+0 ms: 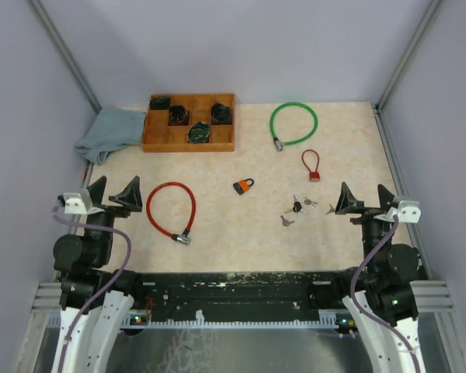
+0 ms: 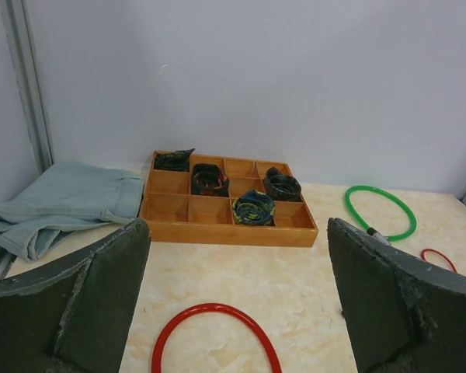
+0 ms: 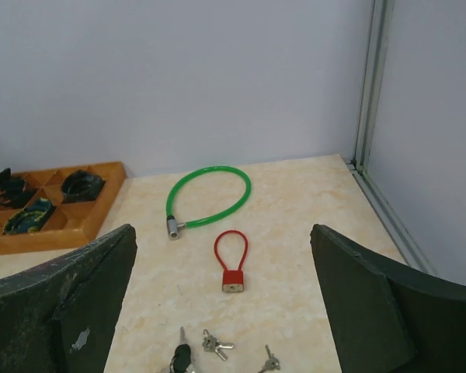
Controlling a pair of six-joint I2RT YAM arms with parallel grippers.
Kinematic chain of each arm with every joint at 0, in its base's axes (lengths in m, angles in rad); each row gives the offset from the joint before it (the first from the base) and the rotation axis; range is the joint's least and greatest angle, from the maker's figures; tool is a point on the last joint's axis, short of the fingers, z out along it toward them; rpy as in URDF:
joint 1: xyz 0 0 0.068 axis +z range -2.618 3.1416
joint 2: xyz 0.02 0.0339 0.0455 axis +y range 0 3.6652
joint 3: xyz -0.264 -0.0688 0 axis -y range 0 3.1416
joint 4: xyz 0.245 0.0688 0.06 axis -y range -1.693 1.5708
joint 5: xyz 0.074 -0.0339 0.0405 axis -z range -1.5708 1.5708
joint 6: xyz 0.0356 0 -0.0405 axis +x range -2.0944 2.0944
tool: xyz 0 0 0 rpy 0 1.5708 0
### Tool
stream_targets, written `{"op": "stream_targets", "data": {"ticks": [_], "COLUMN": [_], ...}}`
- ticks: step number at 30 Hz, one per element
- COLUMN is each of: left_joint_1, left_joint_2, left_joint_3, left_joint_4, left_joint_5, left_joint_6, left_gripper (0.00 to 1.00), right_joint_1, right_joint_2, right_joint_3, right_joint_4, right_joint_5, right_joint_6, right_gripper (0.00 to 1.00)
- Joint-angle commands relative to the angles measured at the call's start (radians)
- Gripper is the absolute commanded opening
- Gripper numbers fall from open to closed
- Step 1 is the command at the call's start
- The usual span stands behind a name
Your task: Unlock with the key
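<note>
Several keys lie loose right of the table's middle: a black-headed key (image 1: 296, 207) (image 3: 181, 358), a small bunch (image 3: 216, 343) and single keys (image 1: 286, 221) (image 3: 269, 361). An orange padlock (image 1: 245, 186) sits mid-table. A small red cable padlock (image 1: 311, 165) (image 3: 232, 264) lies just beyond the keys. Further off lies a green cable lock (image 1: 293, 124) (image 3: 206, 198), and at the front left a red cable lock (image 1: 171, 210) (image 2: 216, 338). My right gripper (image 1: 365, 200) (image 3: 221, 256) is open, just right of the keys, holding nothing. My left gripper (image 1: 114, 196) (image 2: 238, 256) is open and empty, left of the red cable lock.
A wooden compartment tray (image 1: 189, 145) (image 2: 225, 231) with dark rolled items stands at the back left. A grey-blue cloth (image 1: 109, 134) (image 2: 62, 198) lies beside it by the left wall. Walls with metal rails close in both sides.
</note>
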Motion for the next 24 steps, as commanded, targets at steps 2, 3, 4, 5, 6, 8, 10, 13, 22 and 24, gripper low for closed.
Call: {"op": "stream_targets", "data": {"ticks": [2, 3, 4, 5, 6, 8, 10, 13, 22, 24], "left_joint_1": [-0.018, -0.018, -0.019, -0.020, -0.019, -0.020, -0.021, -0.021, -0.021, -0.022], "left_joint_2": [-0.021, -0.023, -0.025, -0.026, -0.027, -0.026, -0.022, 0.004, 0.240, 0.319], "left_joint_3": [0.007, 0.007, 0.007, 0.008, 0.007, 0.007, 0.007, 0.017, 0.107, 0.134], "left_joint_4": [-0.001, -0.004, -0.005, -0.005, -0.004, -0.003, -0.001, -0.003, -0.065, -0.085], "left_joint_5": [0.007, 0.008, 0.010, 0.013, 0.019, 0.027, 0.034, 0.065, 0.261, 0.296], "left_joint_6": [-0.014, -0.015, -0.016, -0.016, -0.016, -0.017, -0.022, -0.027, -0.062, -0.074], "left_gripper": [1.00, 1.00, 1.00, 1.00, 1.00, 1.00, 1.00, 1.00, 1.00, 1.00], "right_joint_1": [-0.008, -0.008, -0.008, -0.009, -0.009, -0.008, -0.008, -0.008, -0.008, -0.008], "right_joint_2": [0.023, 0.023, 0.024, 0.028, 0.033, 0.050, 0.066, 0.094, 0.280, 0.341], "right_joint_3": [0.035, 0.035, 0.034, 0.033, 0.035, 0.043, 0.052, 0.066, 0.165, 0.162], "right_joint_4": [0.026, 0.025, 0.026, 0.027, 0.027, 0.023, 0.008, -0.024, -0.161, -0.188], "right_joint_5": [-0.006, -0.005, -0.005, -0.007, -0.007, -0.014, -0.027, -0.047, -0.135, -0.146], "right_joint_6": [0.000, 0.003, 0.005, 0.008, 0.011, 0.021, 0.037, 0.076, 0.208, 0.233], "right_gripper": [0.94, 0.94, 0.94, 0.94, 0.94, 0.94, 0.94, 0.94, 0.97, 0.97]}}
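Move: The orange padlock lies about 26 cm to the right of the left hand and 18 cm ahead, with the red cable loop's middle nearer, roughly 4 cm right and 8 cm ahead. From the right hand the black-headed keys lie some 12 cm ahead and 6 cm left; the front keys are about 6 cm ahead and 10 cm left, the small silver keys 13 cm ahead and 2 cm left, and the red padlock 22 cm straight ahead. Everything is nearly 30 cm below the hands. The left hand, after barely stirring at first, swings about 4 cm right, over 2 cm forward and a little down towards the orange padlock, turning some 10 degrees clockwise and tipping its raised fingers down by as much. The right hand sets off towards the keys, about 3 cm left and nearly as far forward while sinking 2 cm, its fingers tipping down some 15 degrees with a slight counter-clockwise turn; both grippers stay wide open and empty, well above the table. ##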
